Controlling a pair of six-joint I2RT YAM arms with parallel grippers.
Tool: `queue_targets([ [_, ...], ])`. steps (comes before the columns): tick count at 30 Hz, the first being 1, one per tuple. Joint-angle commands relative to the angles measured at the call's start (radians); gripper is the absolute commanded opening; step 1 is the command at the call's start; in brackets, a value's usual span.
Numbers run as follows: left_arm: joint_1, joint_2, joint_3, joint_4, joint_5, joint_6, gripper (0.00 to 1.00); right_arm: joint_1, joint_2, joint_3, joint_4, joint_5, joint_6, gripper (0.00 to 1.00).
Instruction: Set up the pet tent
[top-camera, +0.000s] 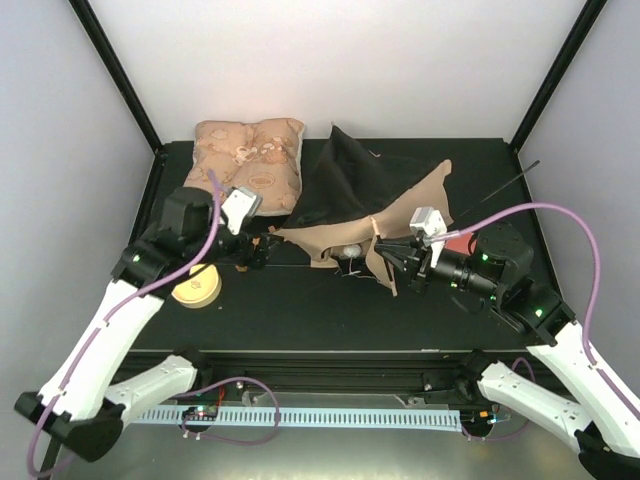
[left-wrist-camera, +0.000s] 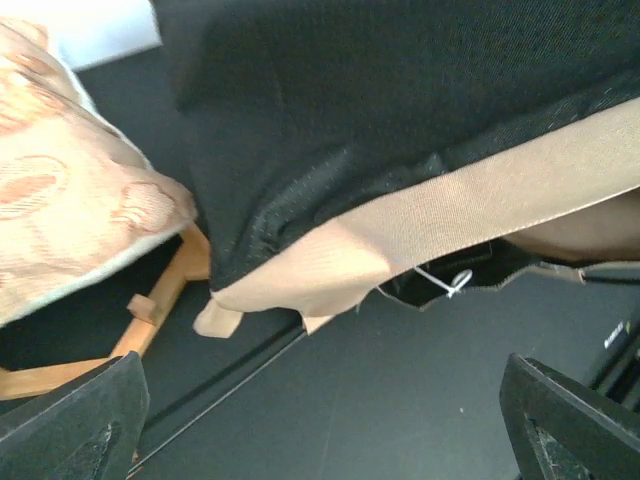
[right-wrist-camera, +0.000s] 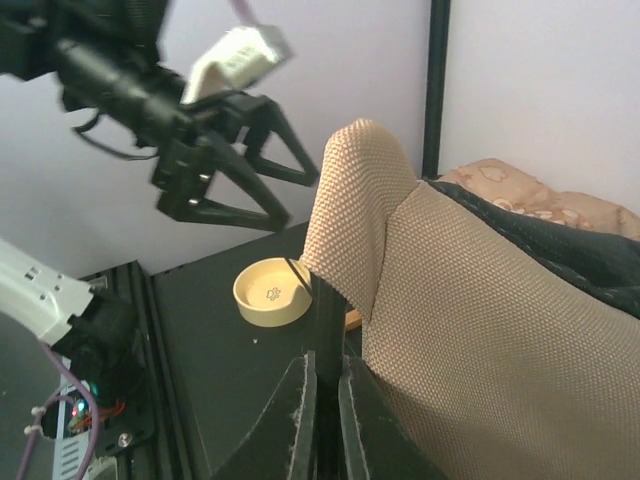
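The pet tent (top-camera: 372, 195) lies crumpled mid-table, tan canvas with black lining, and a white pom-pom (top-camera: 350, 250) shows at its near edge. My right gripper (top-camera: 392, 262) is at the tent's near right side. In the right wrist view the right gripper (right-wrist-camera: 325, 395) is shut on a thin black pole (right-wrist-camera: 322, 320) that runs up into the tan fabric (right-wrist-camera: 460, 330). My left gripper (top-camera: 262, 250) stands open just left of the tent's tan corner (left-wrist-camera: 300, 280), with nothing between its fingers (left-wrist-camera: 85, 420). Another thin pole (top-camera: 498, 190) sticks out at the far right.
A beige floral cushion (top-camera: 250, 152) lies at the back left, touching the tent. A pale yellow pet bowl (top-camera: 197, 286) sits near my left arm. A light wooden frame piece (left-wrist-camera: 150, 312) shows under the cushion. Black corner posts (top-camera: 115, 70) and white walls enclose the table.
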Motion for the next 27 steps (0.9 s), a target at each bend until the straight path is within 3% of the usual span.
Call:
queue_targets([
  [1,0.062,0.102,-0.010,0.029,0.225,0.135,0.97,-0.005,-0.034,-0.019,0.014,-0.058,-0.100,0.01],
  [16,0.133,0.581,0.022,0.061,0.277,0.247,0.79,-0.004,-0.072,-0.023,-0.054,-0.075,-0.201,0.01],
  [21,0.138,0.639,0.030,0.083,0.260,0.221,0.76,-0.004,-0.083,-0.029,-0.049,-0.071,-0.196,0.01],
  [25,0.141,0.613,0.050,0.081,0.284,0.232,0.47,-0.004,-0.090,-0.034,-0.045,-0.048,-0.187,0.01],
  [27,0.141,0.588,0.045,0.100,0.314,0.234,0.44,-0.004,-0.092,-0.034,-0.043,-0.033,-0.189,0.01],
])
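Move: The left hand's target, the tent's hanging left corner (black mesh edged with tan), lies about 8 cm ahead of its open fingers, 3 cm right and 18 cm below. Down on the table, the wooden stand is some 9 cm ahead and 9 cm left, the cushion roughly 33 cm ahead and 12 cm left, and the yellow bowl about level and 20 cm left. From the right hand, that corner is roughly 13 cm ahead, 23 cm left and 22 cm below. The left hand drops about 18 cm while reaching 8 cm forward and slightly right onto the tent's left corner, its fingers tipping some 30 degrees farther downward and closing about halfway around the cloth, mostly at the very end. Meanwhile the right hand keeps its shut grip on the tent pole below the sleeve end and eases about 2.5 cm back and a centimetre down, tilting a few degrees. ##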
